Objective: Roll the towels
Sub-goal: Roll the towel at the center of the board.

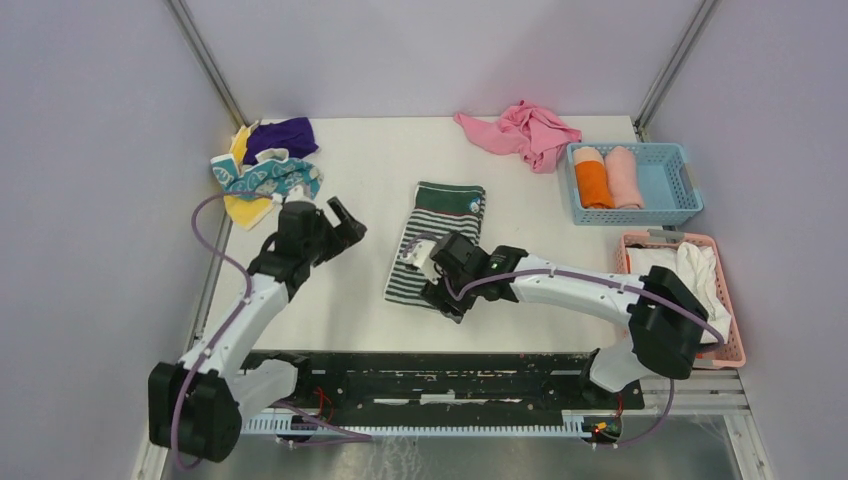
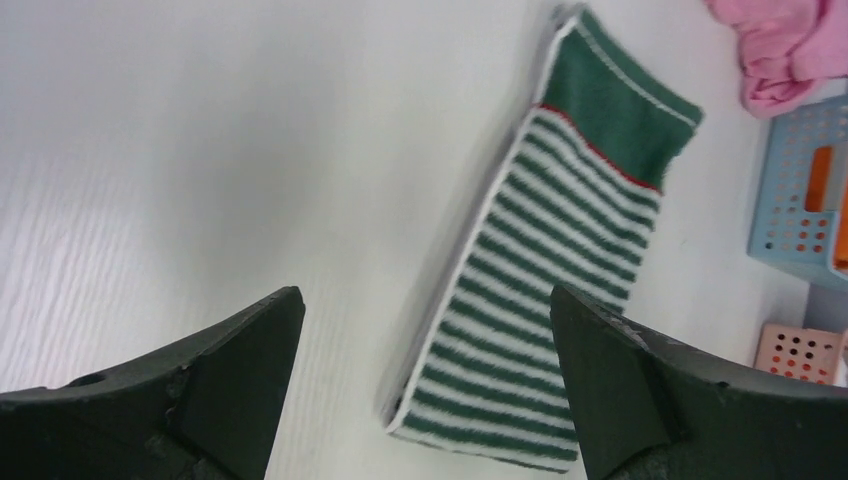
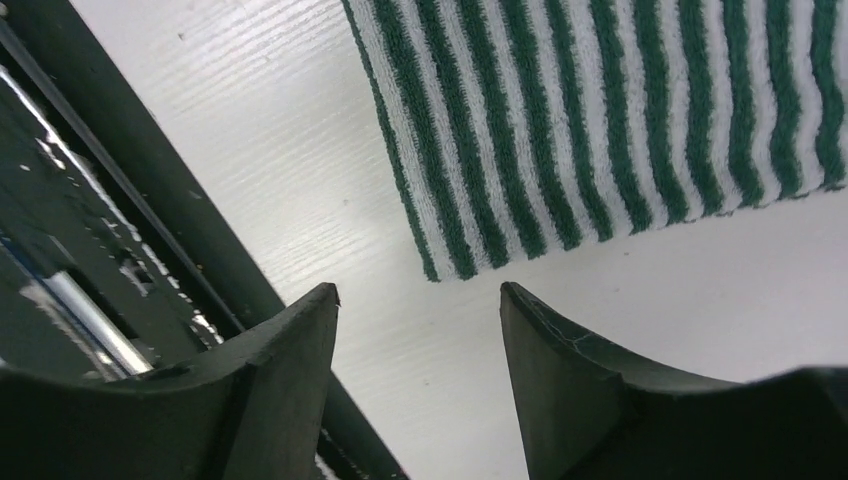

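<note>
A green-and-white striped towel (image 1: 435, 240) lies folded into a long strip at the table's middle, its solid green end at the far side. My left gripper (image 1: 347, 222) hovers to its left, open and empty; in the left wrist view the towel (image 2: 570, 260) runs between the fingers of that gripper (image 2: 425, 292). My right gripper (image 1: 437, 292) is over the towel's near end, open. In the right wrist view it (image 3: 418, 290) frames bare table just short of the towel's near edge (image 3: 600, 120). Purple (image 1: 285, 135), teal-and-white (image 1: 270, 180) and yellow (image 1: 245, 208) towels lie heaped at the back left.
A crumpled pink cloth (image 1: 525, 130) lies at the back. A blue basket (image 1: 685, 180) at the right holds an orange roll (image 1: 593, 180) and a pink roll (image 1: 625, 178). A pink basket (image 1: 700, 240) below it holds white fabric (image 1: 700, 270). A black rail (image 1: 420, 370) runs along the near edge.
</note>
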Controlling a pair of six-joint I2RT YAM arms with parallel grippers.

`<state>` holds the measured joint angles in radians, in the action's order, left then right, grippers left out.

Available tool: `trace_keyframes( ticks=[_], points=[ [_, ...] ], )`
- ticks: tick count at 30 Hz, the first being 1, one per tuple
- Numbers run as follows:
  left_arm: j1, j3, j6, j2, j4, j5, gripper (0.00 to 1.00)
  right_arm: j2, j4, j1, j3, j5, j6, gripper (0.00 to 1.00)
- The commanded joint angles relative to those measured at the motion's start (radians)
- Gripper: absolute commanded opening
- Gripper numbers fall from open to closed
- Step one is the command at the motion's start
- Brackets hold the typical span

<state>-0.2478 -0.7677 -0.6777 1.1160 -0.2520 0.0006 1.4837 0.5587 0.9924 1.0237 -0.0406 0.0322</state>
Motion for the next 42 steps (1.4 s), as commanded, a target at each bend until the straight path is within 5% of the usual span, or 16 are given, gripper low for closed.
trace_keyframes(
  ticks=[1, 7, 16, 22, 24, 34, 42],
  points=[
    [0.024, 0.169, -0.096, -0.193, -0.021, 0.002, 1.0, 0.076, 0.002, 0.048, 0.052, 0.095, -0.188, 0.67],
    [0.023, 0.316, -0.213, -0.319, -0.06, 0.123, 0.99, 0.173, -0.004, 0.078, 0.072, 0.148, -0.253, 0.64],
    [0.001, 0.432, -0.323, -0.261, 0.017, 0.189, 1.0, 0.29, -0.108, 0.088, 0.037, 0.129, -0.283, 0.53],
    [-0.056, 0.477, -0.436, -0.247, 0.076, 0.156, 0.97, 0.359, -0.1, 0.087, 0.077, 0.054, -0.195, 0.07],
    [-0.076, 0.488, -0.479, -0.257, 0.085, 0.136, 0.96, 0.343, -0.131, 0.085, 0.071, 0.024, -0.149, 0.01],
    [-0.215, 0.477, -0.615, -0.205, 0.132, -0.002, 0.9, 0.285, -0.274, 0.084, 0.041, -0.038, 0.074, 0.01],
    [-0.226, 0.448, -0.63, -0.086, 0.168, -0.112, 0.68, 0.255, -0.335, 0.083, -0.008, -0.049, 0.127, 0.01]
  ],
)
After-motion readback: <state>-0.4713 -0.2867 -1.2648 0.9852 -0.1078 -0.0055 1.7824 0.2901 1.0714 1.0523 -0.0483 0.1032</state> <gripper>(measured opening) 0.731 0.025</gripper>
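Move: The striped towel lies between the hands, its far green end about 28 cm ahead and 1 cm left of the right hand. That hand hovers at the towel's near right corner, some 1 cm ahead, 1 cm left and 8 cm below. The towel's near left corner is about 10 cm back, 8 cm right and 14 cm below the left hand; the teal towel lies roughly 18 cm ahead and 18 cm left of that hand. Down about 7 cm goes the right hand onto the towel's near right corner, turning slightly counter-clockwise; the fingers shut on the cloth, then drag it some 5 cm left while the wrist turns back. Meanwhile the left hand sweeps back and down, about 12 cm lower, to the near left corner, tipping some 20 degrees further downwards, drifting right at the last and beginning to close its wide-open fingers around that corner. ##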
